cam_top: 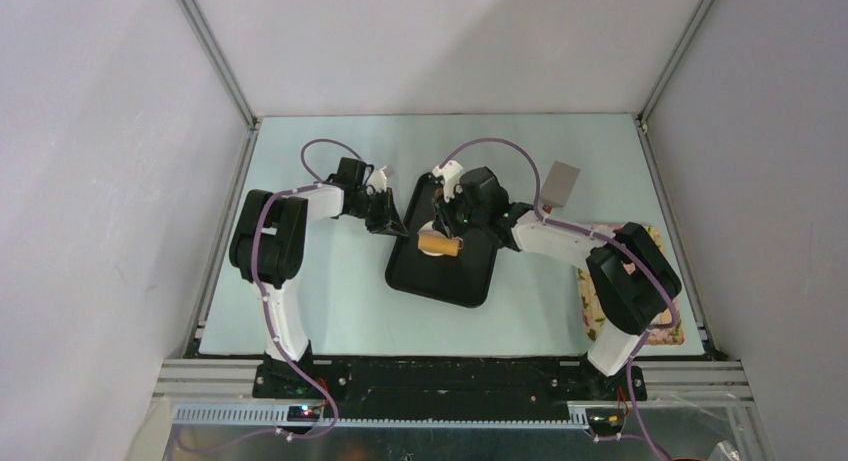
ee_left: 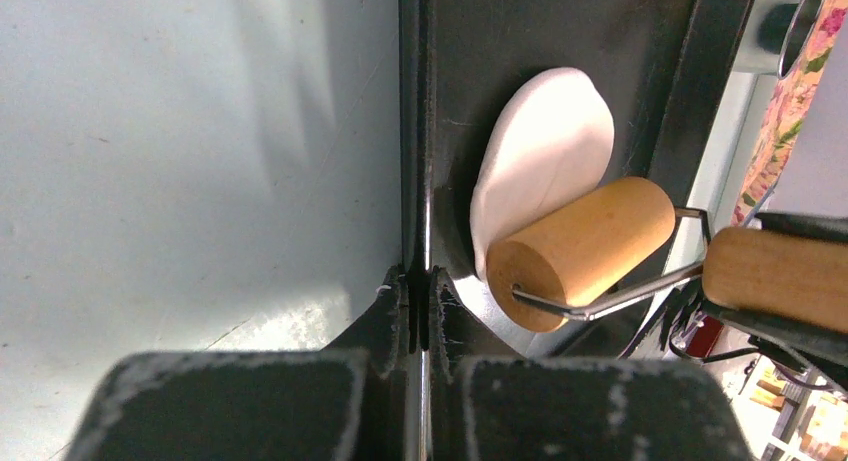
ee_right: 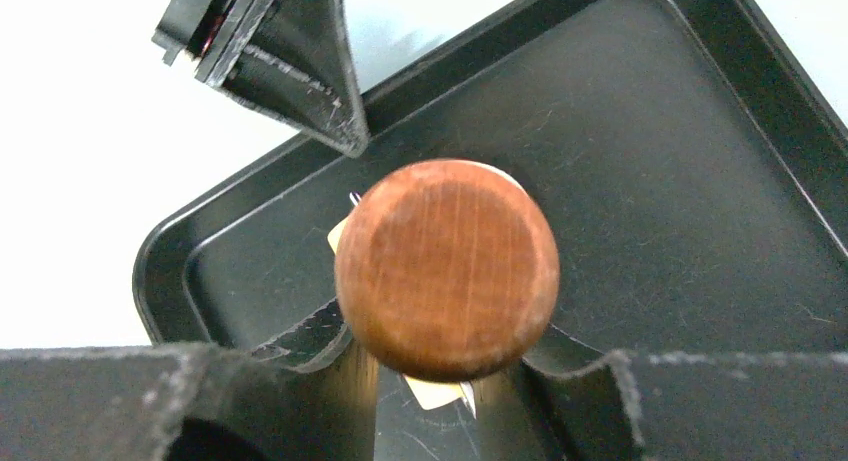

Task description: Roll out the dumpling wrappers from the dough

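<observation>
The dough (ee_left: 545, 151) is a flattened white oval lying in the black tray (cam_top: 440, 281). A wooden roller (ee_left: 585, 251) on a wire frame rests across the dough's near end. My right gripper (ee_right: 447, 356) is shut on the roller's brown wooden handle (ee_right: 447, 266), which points at the camera and hides most of the dough in the right wrist view. My left gripper (ee_left: 420, 281) is shut on the tray's left rim (ee_left: 412, 131). From above, the roller (cam_top: 440, 244) sits in the tray's upper middle, with the left gripper (cam_top: 388, 221) just left of it.
A grey metal piece (cam_top: 562, 184) lies on the pale table behind the right arm. A floral cloth (cam_top: 662, 316) lies at the right edge under the right arm's base. Aluminium frame posts and white walls enclose the table.
</observation>
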Tool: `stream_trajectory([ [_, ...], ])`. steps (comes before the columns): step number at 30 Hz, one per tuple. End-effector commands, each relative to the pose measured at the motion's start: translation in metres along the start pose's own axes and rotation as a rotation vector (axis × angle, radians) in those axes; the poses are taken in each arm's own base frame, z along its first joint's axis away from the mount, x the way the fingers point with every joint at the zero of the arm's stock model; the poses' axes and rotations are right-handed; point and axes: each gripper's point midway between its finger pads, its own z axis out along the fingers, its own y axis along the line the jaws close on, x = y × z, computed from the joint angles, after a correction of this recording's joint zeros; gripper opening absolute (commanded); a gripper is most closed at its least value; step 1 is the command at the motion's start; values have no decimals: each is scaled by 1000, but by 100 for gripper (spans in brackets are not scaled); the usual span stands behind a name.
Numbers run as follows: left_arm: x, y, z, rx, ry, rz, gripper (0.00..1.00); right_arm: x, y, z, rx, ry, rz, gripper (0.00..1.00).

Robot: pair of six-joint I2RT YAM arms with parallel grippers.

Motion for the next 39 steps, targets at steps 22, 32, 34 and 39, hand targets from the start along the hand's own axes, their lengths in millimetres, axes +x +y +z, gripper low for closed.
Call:
stream_trajectory([
  [22, 23, 29, 2, -94, 75, -74, 0, 107, 58, -25, -229, 225, -207, 0],
  [32, 24, 29, 2, -96, 77, -75, 0, 107, 66, -36, -304, 191, -317, 0],
  [34, 24, 29, 2, -96, 75, -73, 0, 109, 72, -40, -342, 197, -338, 0],
  [39, 24, 29, 2, -93, 78, -74, 0, 82, 78, -57, -372, 128, -352, 0],
])
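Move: The right hand holds the roller by its handle; the wooden roller lies on the dough some 7 cm below that hand and about 3 cm back. The dough's middle is about 2 cm back, 2 cm left and 9 cm below; the tray's near wall is roughly 14 cm back and level sideways. From the left gripper, shut on the tray's left rim, the dough lies about 7 cm to its right, 2 cm back and 1 cm below. Draw the right hand back about 9 cm at nearly constant height, taking the roller across the dough and off its near edge towards the tray's near wall. Ease slightly left, tip the fingers up some 10 degrees early, and turn the hand about 25 degrees counter-clockwise, mostly later. Keep the grip on the handle and the left gripper still on the tray rim. ##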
